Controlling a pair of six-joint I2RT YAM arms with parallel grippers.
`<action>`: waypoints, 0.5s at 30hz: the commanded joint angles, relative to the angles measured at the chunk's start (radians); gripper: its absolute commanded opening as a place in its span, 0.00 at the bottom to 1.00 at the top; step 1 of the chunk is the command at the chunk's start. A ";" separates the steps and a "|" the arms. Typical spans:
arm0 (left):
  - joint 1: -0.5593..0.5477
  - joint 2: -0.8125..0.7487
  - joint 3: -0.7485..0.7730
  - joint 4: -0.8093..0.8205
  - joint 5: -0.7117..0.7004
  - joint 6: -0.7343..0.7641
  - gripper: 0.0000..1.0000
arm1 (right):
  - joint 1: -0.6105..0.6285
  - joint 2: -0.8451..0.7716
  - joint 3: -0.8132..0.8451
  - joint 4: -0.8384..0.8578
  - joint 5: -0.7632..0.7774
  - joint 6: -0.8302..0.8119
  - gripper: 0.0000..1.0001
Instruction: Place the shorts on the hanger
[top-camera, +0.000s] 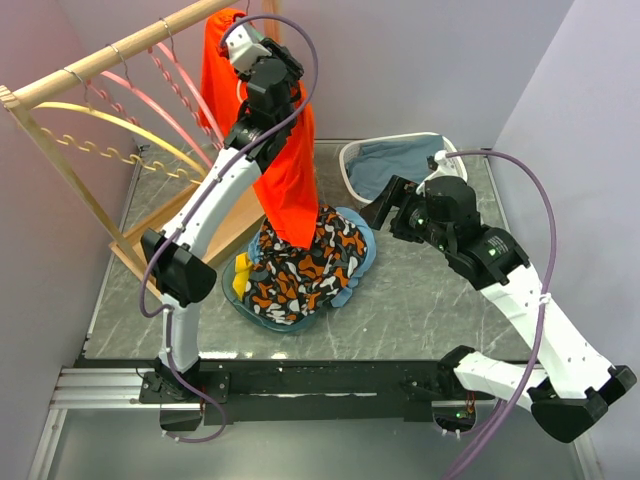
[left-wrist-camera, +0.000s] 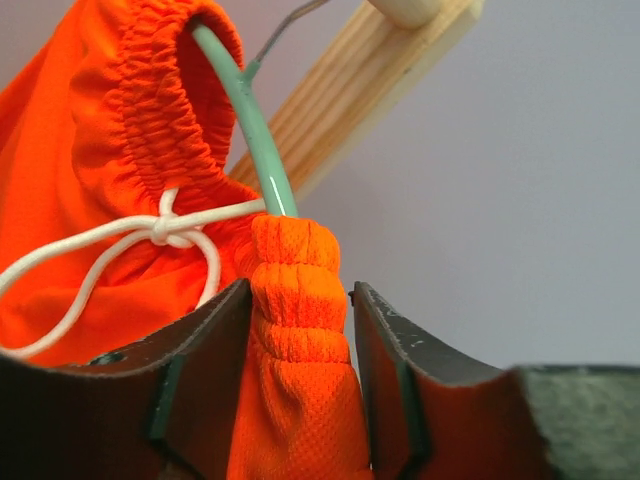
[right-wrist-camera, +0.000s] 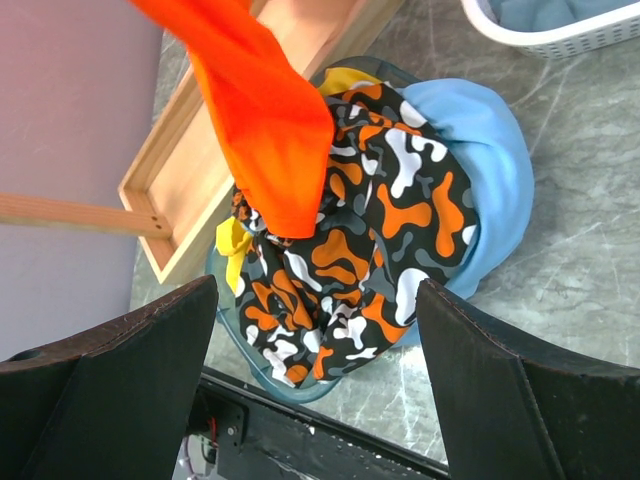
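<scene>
The orange-red shorts (top-camera: 285, 170) hang from the top of the rack down to the basin. In the left wrist view their elastic waistband (left-wrist-camera: 150, 110) is looped over the pale green hanger (left-wrist-camera: 255, 130), whose metal hook reaches up to the wooden rod, and the white drawstring (left-wrist-camera: 170, 230) hangs in a knot. My left gripper (top-camera: 243, 45) is high at the rack, and its jaws (left-wrist-camera: 300, 290) stand on either side of a bunched fold of the waistband, with a thin gap at the right fingertip. My right gripper (top-camera: 385, 212) is open and empty, hovering right of the basin (right-wrist-camera: 315, 290). The lower end of the shorts also shows in the right wrist view (right-wrist-camera: 265, 120).
The wooden rack (top-camera: 110, 60) holds pink hangers (top-camera: 150, 90) and a yellow hanger (top-camera: 100, 115), and its base frame (top-camera: 140, 250) lies on the table at the left. A blue basin (top-camera: 262, 318) holds the black-orange-white garment (top-camera: 310, 265). A white basket (top-camera: 347, 170) with blue-grey cloth stands at the back right.
</scene>
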 joint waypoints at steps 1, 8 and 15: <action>0.004 -0.085 -0.005 -0.001 0.109 -0.016 0.54 | 0.037 0.019 0.011 0.072 0.020 -0.030 0.88; 0.004 -0.244 -0.192 -0.011 0.232 -0.049 0.88 | 0.062 0.039 0.014 0.117 0.060 -0.058 0.88; 0.001 -0.333 -0.246 -0.120 0.327 -0.062 0.99 | 0.086 0.071 0.013 0.163 0.076 -0.085 0.88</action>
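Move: The shorts' near waistband corner, with the green hanger's end inside it, sits right between the left fingertips, barely 1 cm ahead. From the left hand, the hanger's neck is about 7 cm ahead, 7 cm left and 4 cm higher; the drawstring bow is roughly 2 cm ahead, 7 cm left. The teal tub of patterned cloth is some 25 cm back, 8 cm right and far below. From the right hand, that corner is roughly 28 cm ahead, 20 cm left, 16 cm higher. Keep spreading the already opening left fingers until they are fully wide, so that they come clear of the waistband corner. After a small shift to the right, draw the left gripper back about 5 cm away from the shorts, rising slightly at the end, while turning it some 15 degrees clockwise. Ease the open, empty right gripper about 2 cm left, towards the hanging shorts. ##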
